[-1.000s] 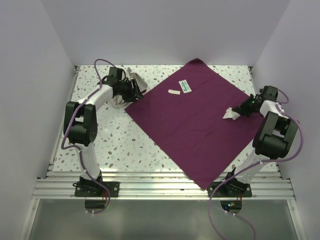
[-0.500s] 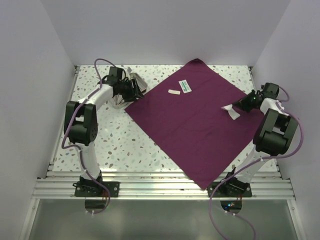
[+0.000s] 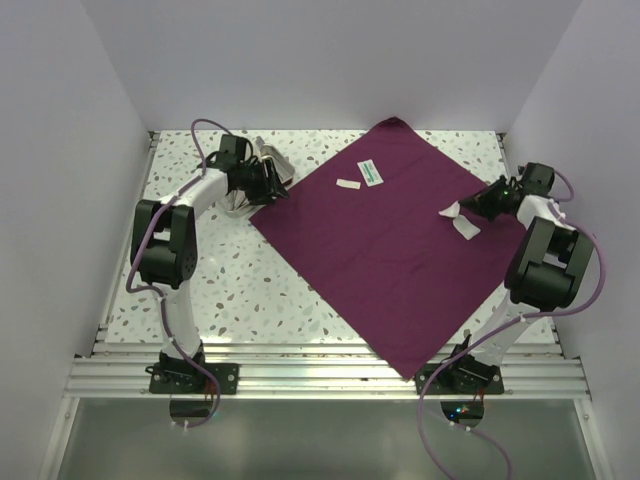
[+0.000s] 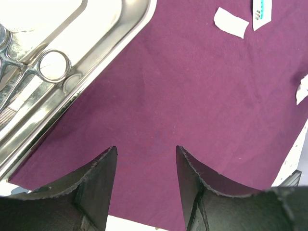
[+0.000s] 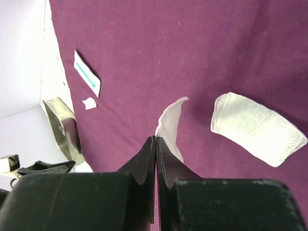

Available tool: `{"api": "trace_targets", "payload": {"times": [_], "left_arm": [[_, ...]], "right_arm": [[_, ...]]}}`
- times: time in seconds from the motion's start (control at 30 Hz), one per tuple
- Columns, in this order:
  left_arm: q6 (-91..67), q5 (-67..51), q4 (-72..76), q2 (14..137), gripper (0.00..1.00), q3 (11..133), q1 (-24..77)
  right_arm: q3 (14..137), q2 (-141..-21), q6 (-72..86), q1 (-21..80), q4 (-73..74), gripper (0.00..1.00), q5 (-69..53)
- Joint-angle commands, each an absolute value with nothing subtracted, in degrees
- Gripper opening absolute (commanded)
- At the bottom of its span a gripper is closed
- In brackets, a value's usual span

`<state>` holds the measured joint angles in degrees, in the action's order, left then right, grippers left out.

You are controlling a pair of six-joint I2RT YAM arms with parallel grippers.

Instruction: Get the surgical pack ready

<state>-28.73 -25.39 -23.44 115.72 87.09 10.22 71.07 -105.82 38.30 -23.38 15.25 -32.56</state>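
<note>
The plum-purple cloth (image 3: 390,250) lies spread as a diamond on the table. My right gripper (image 5: 155,138) is shut on the edge of a white gauze pad (image 5: 172,120), raised a little over the cloth's right side (image 3: 450,210). A second gauze pad (image 5: 257,127) lies flat beside it. My left gripper (image 4: 146,149) hangs open over the cloth's left corner, with nothing between its fingers. The steel tray (image 4: 103,53) sits just beyond it, holding ring-handled scissors or forceps (image 4: 52,66). Two small packets (image 3: 362,177) rest on the cloth's far part.
The speckled tabletop (image 3: 250,280) is walled in by white panels on the left, back and right. An aluminium rail (image 3: 320,375) runs along the near edge, carrying both arm bases. The right arm's elbow (image 3: 550,265) stands over the cloth's right corner.
My right gripper has moved up and toward the back, lifting one gauze pad; the other pad stays flat on the cloth. The left arm has hardly moved.
</note>
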Motion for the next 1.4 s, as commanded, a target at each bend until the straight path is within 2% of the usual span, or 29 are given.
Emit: {"api": "trace_targets", "payload": {"times": [0.0,1.37], "left_arm": [[-27.69,-26.63,-22.76,115.75,0.56,89.38,10.28],[-27.16,-27.86,-22.94,116.37,0.58,89.21,9.05]], "right_arm": [[74.26,-105.81,36.31,-23.47,17.39,0.00,-32.26],[71.37,-107.14,29.27,-28.03,23.20,0.00,-26.63]]}}
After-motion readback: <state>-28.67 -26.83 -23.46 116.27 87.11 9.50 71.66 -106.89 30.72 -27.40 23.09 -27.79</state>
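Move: About 4 cm to the right of the right hand, some 2 cm back and 8 cm below its shut, gauze-holding fingers, a gauze pad lies on the drape. The green-and-white packet lies about 21 cm left and 15 cm farther out from that hand; the small white strip is roughly 27 cm left and 11 cm out. From the left hand, the gauze pad is about 48 cm right and 4 cm back. Bringing the pinched gauze back over the lying gauze pad, the right hand goes about 3.5 cm to its right and 3 cm back while sinking nearly 3 cm, more quickly downward at the end. The fingers tip a little further down, under 10 degrees, and stay shut on the gauze. ##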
